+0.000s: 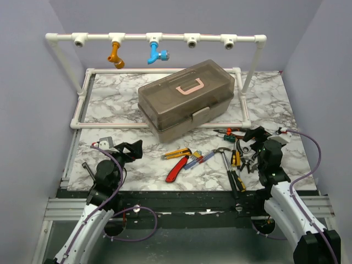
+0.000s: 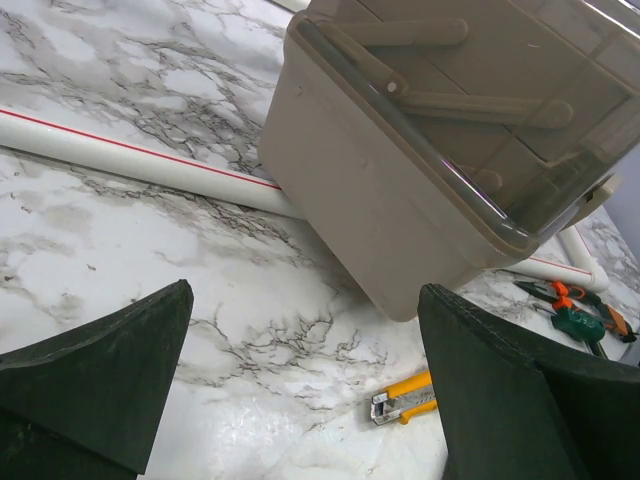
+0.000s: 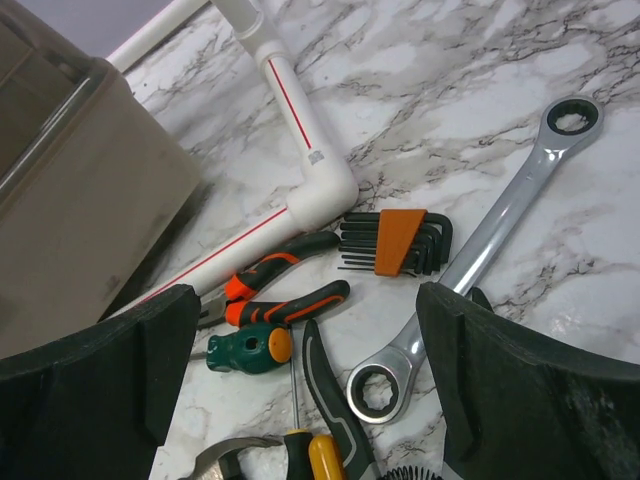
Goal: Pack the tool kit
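The toolbox [image 1: 186, 102] sits closed at the table's middle back, with a smoky brown lid, a pink handle and a beige base; its corner fills the left wrist view [image 2: 400, 180]. Loose tools lie in front of it: a yellow utility knife [image 1: 177, 153], a red-handled cutter [image 1: 176, 169], screwdrivers [image 1: 199, 159] and a hammer [image 1: 225, 157]. My left gripper [image 1: 129, 149] stands open and empty at the near left. My right gripper [image 1: 254, 137] hangs open and empty over orange-black pliers [image 3: 275, 285], a ratchet wrench [image 3: 480, 255], a hex key set [image 3: 395, 242] and a green stubby screwdriver [image 3: 245, 345].
A white pipe frame [image 1: 165, 38] spans the back, carrying an orange fitting [image 1: 115, 55] and a blue fitting [image 1: 157, 54]. Its low pipes [image 1: 110, 125] border the toolbox area. Bare marble [image 1: 126, 104] lies left of the toolbox.
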Controlling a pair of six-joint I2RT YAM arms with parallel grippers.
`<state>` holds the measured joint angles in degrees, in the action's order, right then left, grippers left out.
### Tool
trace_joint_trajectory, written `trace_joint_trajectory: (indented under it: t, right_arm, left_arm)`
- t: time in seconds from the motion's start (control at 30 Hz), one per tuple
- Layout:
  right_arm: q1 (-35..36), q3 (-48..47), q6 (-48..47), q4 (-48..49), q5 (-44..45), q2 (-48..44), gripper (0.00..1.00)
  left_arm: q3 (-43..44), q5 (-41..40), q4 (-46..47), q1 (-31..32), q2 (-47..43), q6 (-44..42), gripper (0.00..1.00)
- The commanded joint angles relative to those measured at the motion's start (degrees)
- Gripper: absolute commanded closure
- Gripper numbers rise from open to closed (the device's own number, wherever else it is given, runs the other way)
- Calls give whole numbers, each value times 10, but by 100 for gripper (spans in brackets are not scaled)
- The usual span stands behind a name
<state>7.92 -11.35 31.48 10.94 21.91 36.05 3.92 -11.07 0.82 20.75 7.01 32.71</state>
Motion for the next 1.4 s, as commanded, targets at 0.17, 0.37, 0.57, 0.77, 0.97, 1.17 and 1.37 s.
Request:
trace_joint_trajectory:
  t: [0.17, 0.37, 0.57, 0.77, 0.97, 1.17, 1.37]
  right_arm:
    - [2, -8, 14, -16, 29, 5, 0]
    - [2, 12, 108, -17, 20, 14, 0]
    - [2, 7, 136, 58, -191, 25, 0]
    - [2, 15, 270, 253, -354, 137, 0]
    - [20, -24, 359, 415, -403, 332, 0]
    - [102, -75, 372, 481, -343, 418, 0]
    - [153, -116, 402, 474, -270, 468, 0]
  left_arm:
    - [-10, -3, 1, 3, -17, 1, 1]
    - [-4, 14, 20, 3, -3, -11, 2]
    - [58, 81, 39, 2, 53, 42, 2]
    - [183, 111, 29, 3, 191, 28, 2]
    - [274, 111, 17, -17, 270, -11, 1]
    - [313, 258, 49, -137, 337, 38, 2]
    - [351, 310, 108, -186, 420, 92, 1]
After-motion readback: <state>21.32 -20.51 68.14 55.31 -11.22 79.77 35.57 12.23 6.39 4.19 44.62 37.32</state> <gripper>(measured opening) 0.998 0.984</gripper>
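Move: The toolbox's front latch lies some 26 cm left of the right hand, about 10 cm ahead and 3 cm higher. Pliers stand 11 cm ahead, 3 cm left, and the green screwdriver 8 cm ahead, 4 cm left, both 11 cm down. The toolbox lid's left end is about 16 cm ahead of the left hand, 8 cm right, 6 cm up; the yellow cutter 6 cm ahead, 17 cm right, 13 cm down. Towards the toolbox latch the right hand sweeps left over 20 cm and slightly forward, rolling its left side up some 45 degrees and swinging counter-clockwise, open fingers stopping just short of it. Meanwhile the left hand, also open, rises about 13 cm beside the toolbox, edging right, then pushes forward towards the lid's left end. ##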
